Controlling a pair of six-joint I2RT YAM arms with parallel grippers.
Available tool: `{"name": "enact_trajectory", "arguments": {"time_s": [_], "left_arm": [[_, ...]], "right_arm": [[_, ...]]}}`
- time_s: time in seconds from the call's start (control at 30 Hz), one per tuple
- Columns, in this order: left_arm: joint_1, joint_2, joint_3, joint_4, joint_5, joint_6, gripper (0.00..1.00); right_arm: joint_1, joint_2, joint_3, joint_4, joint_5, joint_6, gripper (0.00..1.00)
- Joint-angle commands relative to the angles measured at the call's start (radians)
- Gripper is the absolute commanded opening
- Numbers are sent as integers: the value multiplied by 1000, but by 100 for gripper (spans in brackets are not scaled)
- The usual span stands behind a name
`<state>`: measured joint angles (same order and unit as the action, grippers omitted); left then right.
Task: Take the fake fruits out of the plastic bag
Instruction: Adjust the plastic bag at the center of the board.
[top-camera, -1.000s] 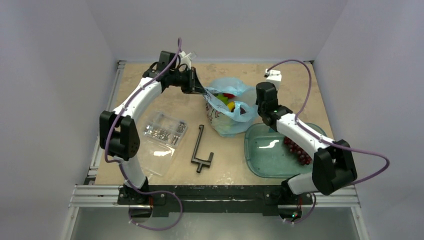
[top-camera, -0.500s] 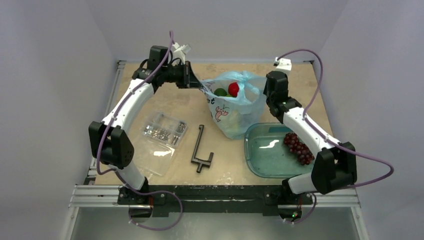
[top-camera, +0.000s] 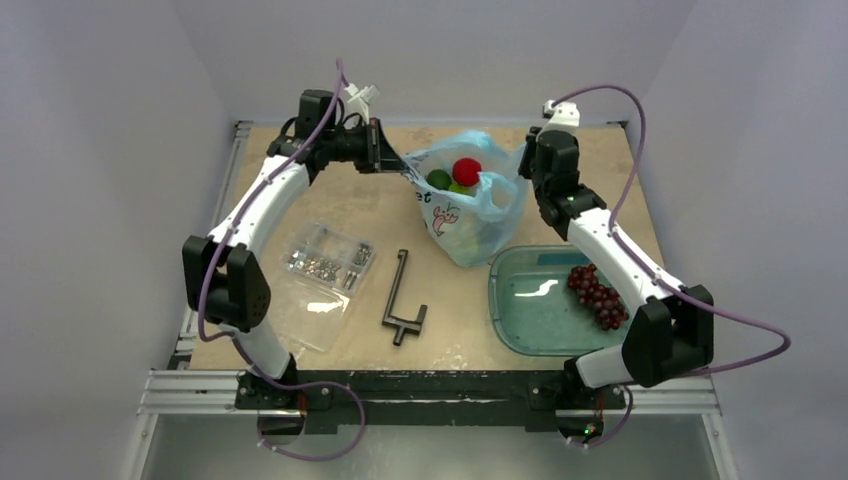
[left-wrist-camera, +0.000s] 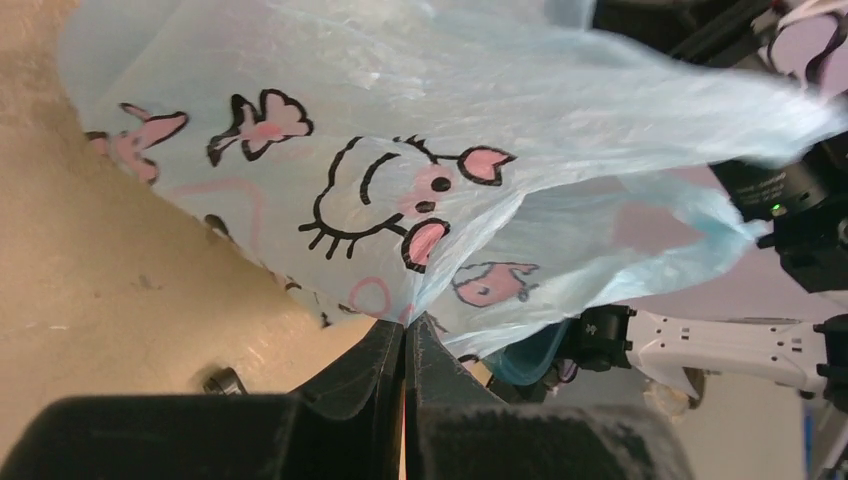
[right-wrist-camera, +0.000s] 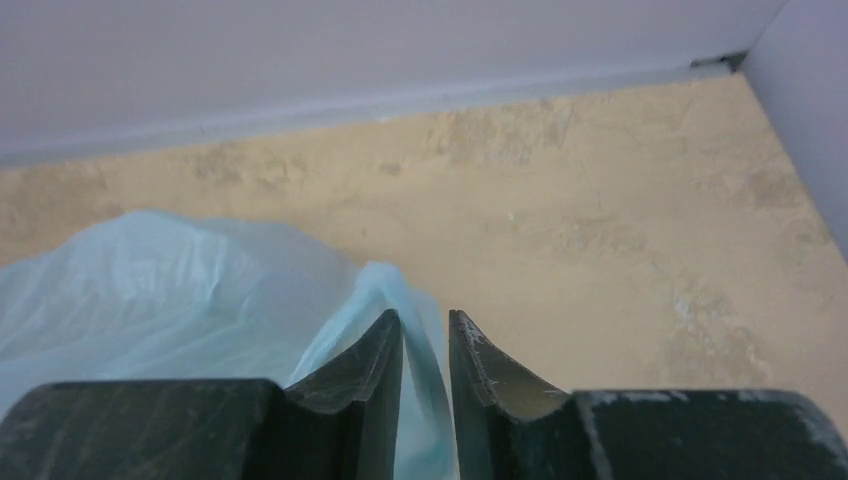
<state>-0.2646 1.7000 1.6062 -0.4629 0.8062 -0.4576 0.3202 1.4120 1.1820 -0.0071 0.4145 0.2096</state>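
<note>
The light-blue plastic bag hangs stretched open between my two grippers at the back middle of the table. A red apple and green pieces show in its mouth. My left gripper is shut on the bag's left edge; in the left wrist view its jaws pinch the printed film. My right gripper is opening around the bag's right handle; in the right wrist view the handle strip runs between the jaws. A dark red grape bunch lies in the teal tray.
A clear compartment box of metal screws lies front left. A black T-shaped tool lies in the front middle. The teal tray stands front right, under my right arm. Walls close the table at the back and both sides.
Both grippers have risen and moved toward the back, pulling the bag up and open. The right gripper has risen at the bag's right side. The apple now shows on top.
</note>
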Motion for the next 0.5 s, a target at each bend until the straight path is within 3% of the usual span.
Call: {"name": "enact_trajectory", "arguments": {"time_s": [0.0,0.23,0.47], "left_arm": [[7,95,-11,64,73,-109,0],[7,91,-5,49,58,-100,0],[7,75,-5,52,65,-94,0]], "right_arm": [[-1,-46,-130,-67,-120,43,29],[-1,-235,-143,-217,-193,40,68],[-1,-300,-119,-385,-295,364,99]]}}
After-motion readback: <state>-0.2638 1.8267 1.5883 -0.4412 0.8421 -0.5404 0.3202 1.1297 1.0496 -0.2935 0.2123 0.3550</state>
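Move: Held up between the two grippers, the plastic bag has its middle about 13 cm to the right hand's left, 8 cm back and some 16 cm below it; the right fingertips are just parting around its rim. The red fruit inside lies roughly 13 cm left, 4 cm back and 12 cm below, and the green tray about 25 cm back, 6 cm right and 27 cm below. From the left hand, which pinches the other corner, the bag's middle is some 12 cm right, 1 cm back and 16 cm down. Opening its fingers nearly fully, the right hand lets go of the bag's rim while dipping about 9 cm and drawing back, then climbs most of that again and ends some 9 cm back towards its base. The left hand keeps its pinch on the bag's corner and lowers it about 5 cm, tipping slightly down, then holds still. ##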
